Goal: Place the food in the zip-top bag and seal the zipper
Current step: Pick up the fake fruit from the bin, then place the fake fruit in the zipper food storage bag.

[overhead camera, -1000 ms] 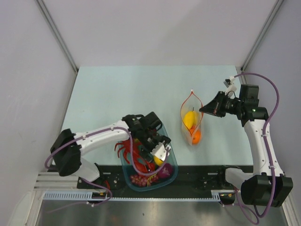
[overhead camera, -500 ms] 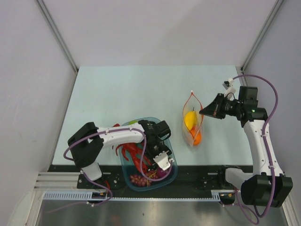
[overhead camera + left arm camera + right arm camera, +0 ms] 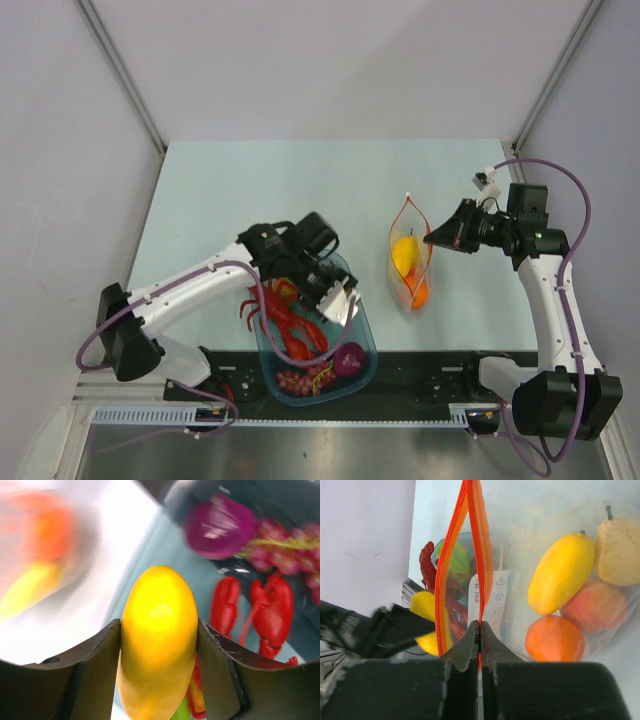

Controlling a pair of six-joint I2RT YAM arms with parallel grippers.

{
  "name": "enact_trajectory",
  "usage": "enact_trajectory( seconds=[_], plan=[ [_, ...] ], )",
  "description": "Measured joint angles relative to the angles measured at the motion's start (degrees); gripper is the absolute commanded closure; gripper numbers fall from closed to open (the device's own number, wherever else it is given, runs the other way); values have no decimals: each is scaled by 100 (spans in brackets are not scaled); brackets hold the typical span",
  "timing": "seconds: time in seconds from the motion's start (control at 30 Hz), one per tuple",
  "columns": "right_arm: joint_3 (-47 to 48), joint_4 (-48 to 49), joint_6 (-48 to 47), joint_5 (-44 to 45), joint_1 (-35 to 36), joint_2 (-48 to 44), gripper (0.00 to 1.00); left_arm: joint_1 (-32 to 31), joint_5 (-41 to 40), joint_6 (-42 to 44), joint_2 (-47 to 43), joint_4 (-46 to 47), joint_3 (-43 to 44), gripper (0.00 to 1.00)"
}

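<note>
My left gripper [image 3: 340,304] is shut on a yellow mango [image 3: 157,640] and holds it above the far right part of the blue tub [image 3: 366,338]. The clear zip-top bag [image 3: 410,272] lies to the right with its mouth open upwards. Inside it I see a yellow mango [image 3: 562,572], an orange [image 3: 555,637], a peach [image 3: 596,605] and a pale pear [image 3: 620,550]. My right gripper [image 3: 433,237] is shut on the red zipper strip [image 3: 479,555] at the mouth's right side. A round purple piece [image 3: 220,526] and purple grapes [image 3: 290,555] lie in the tub.
The red toy lobster [image 3: 290,322] fills the left of the tub, its claws [image 3: 272,610] under my left gripper. A green thing [image 3: 455,560] shows through the bag. The tub stands at the table's near edge, between the arm bases.
My left gripper has risen out of the tub's near right corner with the yellow mango and moved away from the near edge. The right gripper and the bag have stayed put.
</note>
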Motion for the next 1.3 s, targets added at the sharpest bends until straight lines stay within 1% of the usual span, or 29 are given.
enact_trajectory(
  seconds=[0.03,0.1,0.13,0.17,0.2,0.23,0.27,0.37,0.5,0.53,0.63,0.73,0.83,0.93,1.0,1.03,1.07,1.1,1.13,1.23,1.3],
  plan=[
    [0,0,-7,-9,0,0,100,98,81,-221,-20,13,162,71],
    [0,-2,-17,-24,0,0,100,420,345,-1029,81,173,734,73],
    [0,0,-17,-26,-2,0,100,597,459,-1832,205,516,1152,71],
    [0,0,-15,-28,-2,0,100,686,470,-2398,299,828,1410,70],
    [2,0,-15,-28,-4,0,100,791,461,-3250,426,1397,1749,67],
    [2,2,-11,-28,-4,0,100,841,435,-3840,503,1786,1919,67],
    [2,2,0,-28,-7,0,100,866,369,-4618,555,2332,2037,67],
    [2,20,63,-28,-7,0,100,813,-48,-6738,579,3705,2031,65],
    [2,173,297,-31,-7,-33,100,728,-802,-8852,612,5053,1716,65],
    [2,243,393,-37,-7,-46,100,723,-992,-9320,656,5305,1631,64],
    [0,496,669,-50,9,-101,100,678,-1462,-10365,901,5720,1528,62],
    [-11,715,879,-48,55,-151,100,625,-1882,-11101,1158,5877,1392,60],
    [-44,885,1027,-48,85,-195,100,562,-2216,-11726,1370,5770,1263,59],
    [-111,942,1086,-42,92,-236,100,542,-2468,-12137,1458,5571,1097,50],
    [-146,949,1102,-31,92,-249,100,540,-2573,-12281,1456,5490,968,41],
    [-162,949,1104,-28,92,-258,100,540,-2583,-12314,1456,5484,914,34],
    [-175,953,1104,-24,92,-264,100,540,-2588,-12325,1453,5460,866,21],
    [-188,953,1104,-24,92,-267,100,540,-2588,-12310,1453,5447,833,16],
    [-199,951,1104,-24,92,-269,100,544,-2575,-12284,1451,5427,807,1],
    [-199,949,1088,-33,83,-271,100,542,-2509,-12026,1386,5320,782,0],
    [-199,938,1034,-46,63,-282,100,560,-2428,-11691,1255,5259,782,0]
  ],
)
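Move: The left gripper already holds a yellow mango just above the bin. From it the zip-top bag's mouth is about 13 cm ahead, 14 cm right and 7 cm higher. The orange in the bag sits some 5 cm ahead, 15 right and 10 below; the purple fruit 9 back, 3 right and the lobster 3 back, 8 left are both about 13 below. The right gripper has the mouth's middle roughly 3 cm to its left, level both ways. Swing the left gripper with the mango up some 20 cm, forward and right out of the bin, turning the wrist roughly 90 degrees counter-clockwise until the fingers point right, forward and slightly down. Sink about 12 cm at the bag's mouth and open wide to let the mango go. Keep the right fingers pinched on the rim, raising them 2 or 3 cm. ##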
